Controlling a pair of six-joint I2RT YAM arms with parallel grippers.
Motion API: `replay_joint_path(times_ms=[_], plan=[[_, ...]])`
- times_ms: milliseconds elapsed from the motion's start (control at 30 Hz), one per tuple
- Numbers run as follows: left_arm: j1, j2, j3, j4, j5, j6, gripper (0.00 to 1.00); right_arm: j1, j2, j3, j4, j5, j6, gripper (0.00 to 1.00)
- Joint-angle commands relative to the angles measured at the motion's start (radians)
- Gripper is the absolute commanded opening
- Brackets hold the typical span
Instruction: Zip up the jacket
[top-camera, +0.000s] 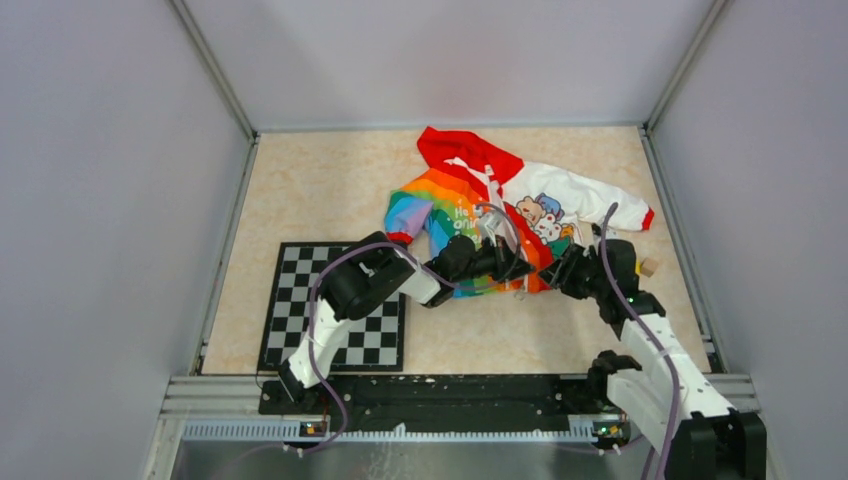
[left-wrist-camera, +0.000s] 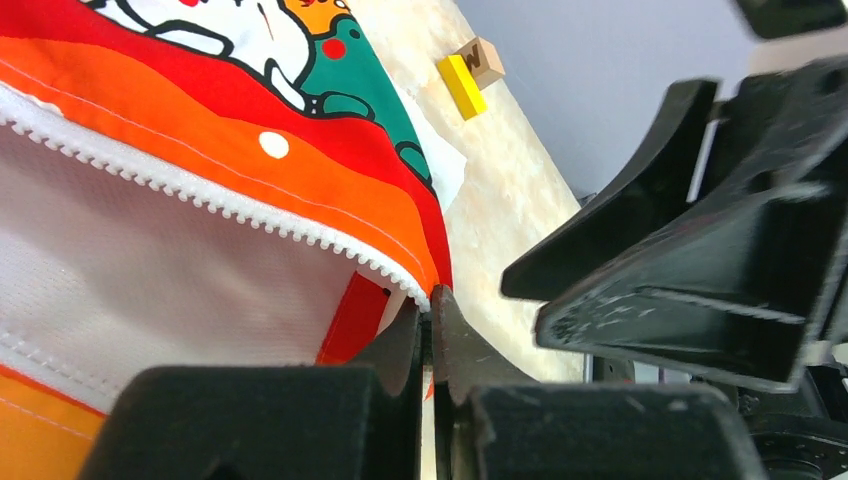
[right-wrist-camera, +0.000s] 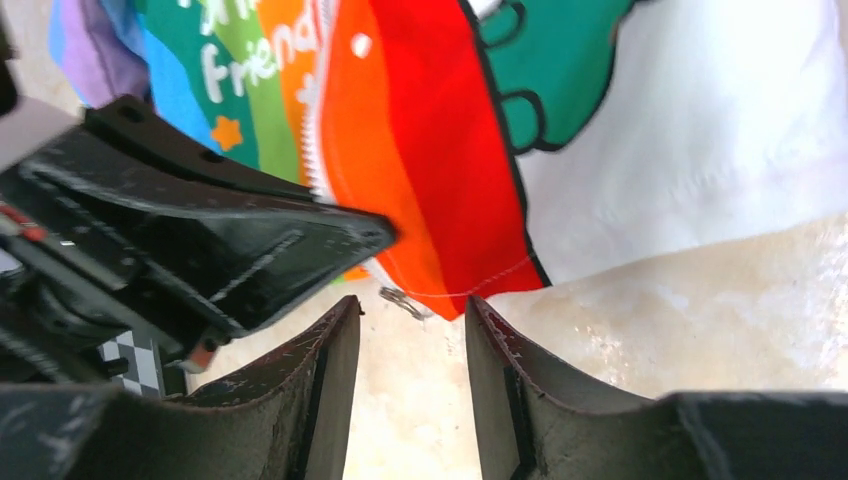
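Note:
The jacket (top-camera: 470, 200) lies on the table's far middle, red hood away from me, rainbow half on the left, white cartoon half on the right. My left gripper (left-wrist-camera: 432, 300) is shut on the bottom corner of the orange-red front edge, right where the white zipper teeth (left-wrist-camera: 200, 190) end. In the top view it (top-camera: 515, 265) sits at the hem. My right gripper (right-wrist-camera: 412, 305) stands open just below the same hem corner, with nothing between its fingers. A small metal zipper pull (right-wrist-camera: 403, 301) hangs just past the fingertips. Seen from above, the right gripper (top-camera: 560, 270) faces the left one closely.
A black-and-white checkerboard mat (top-camera: 300, 290) lies under the left arm. A small yellow block and a wooden block (left-wrist-camera: 462, 85) rest on the table right of the jacket, near the right wall (top-camera: 648, 267). Grey walls enclose the beige table on three sides.

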Motion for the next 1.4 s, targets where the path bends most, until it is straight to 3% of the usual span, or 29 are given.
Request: replay_joint_path(times_ms=[0,200,600,833,1033,1133,1367], plan=[[0.001,-0.069,0.009,0.067,0.035,0.044,0.00,0.043,-0.042,0.086,-0.073,0.098,-0.054,0.43],[0.002,-0.093,0.011,0.062,0.037,0.053,0.00,0.043,0.044,0.045,0.094,-0.015,-0.101,0.42],[0.003,-0.067,0.054,0.056,0.051,0.027,0.00,0.044,0.068,-0.006,0.228,-0.129,-0.110,0.47],[0.003,-0.057,0.082,0.038,0.060,0.005,0.00,0.043,0.050,-0.048,0.295,-0.086,-0.058,0.45],[0.003,-0.064,0.074,0.021,0.052,0.005,0.00,0.043,0.072,-0.042,0.306,-0.023,-0.048,0.35],[0.003,-0.071,0.070,0.005,0.051,0.011,0.00,0.044,0.120,-0.029,0.316,-0.028,-0.052,0.22],[0.003,-0.094,0.074,-0.083,0.059,0.032,0.00,0.043,0.158,-0.020,0.329,-0.046,-0.068,0.00]])
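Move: The right hand's open fingers go for the orange-red hem corner, about 2 cm ahead, 1 cm left and 3 cm below. The left fingertips, already pinching the zip edge just above that corner, are some 3 cm ahead and 3 cm left of the right hand; the zipper pull is 2 cm ahead, 3 cm left, 4 cm below it. From the left hand, the corner lies 1 cm back, 2 cm right, 3 cm down. Left hand, still gripping, rises 4 cm, then sinks 1; right goes 3 cm forward-left and pinches the hem. ##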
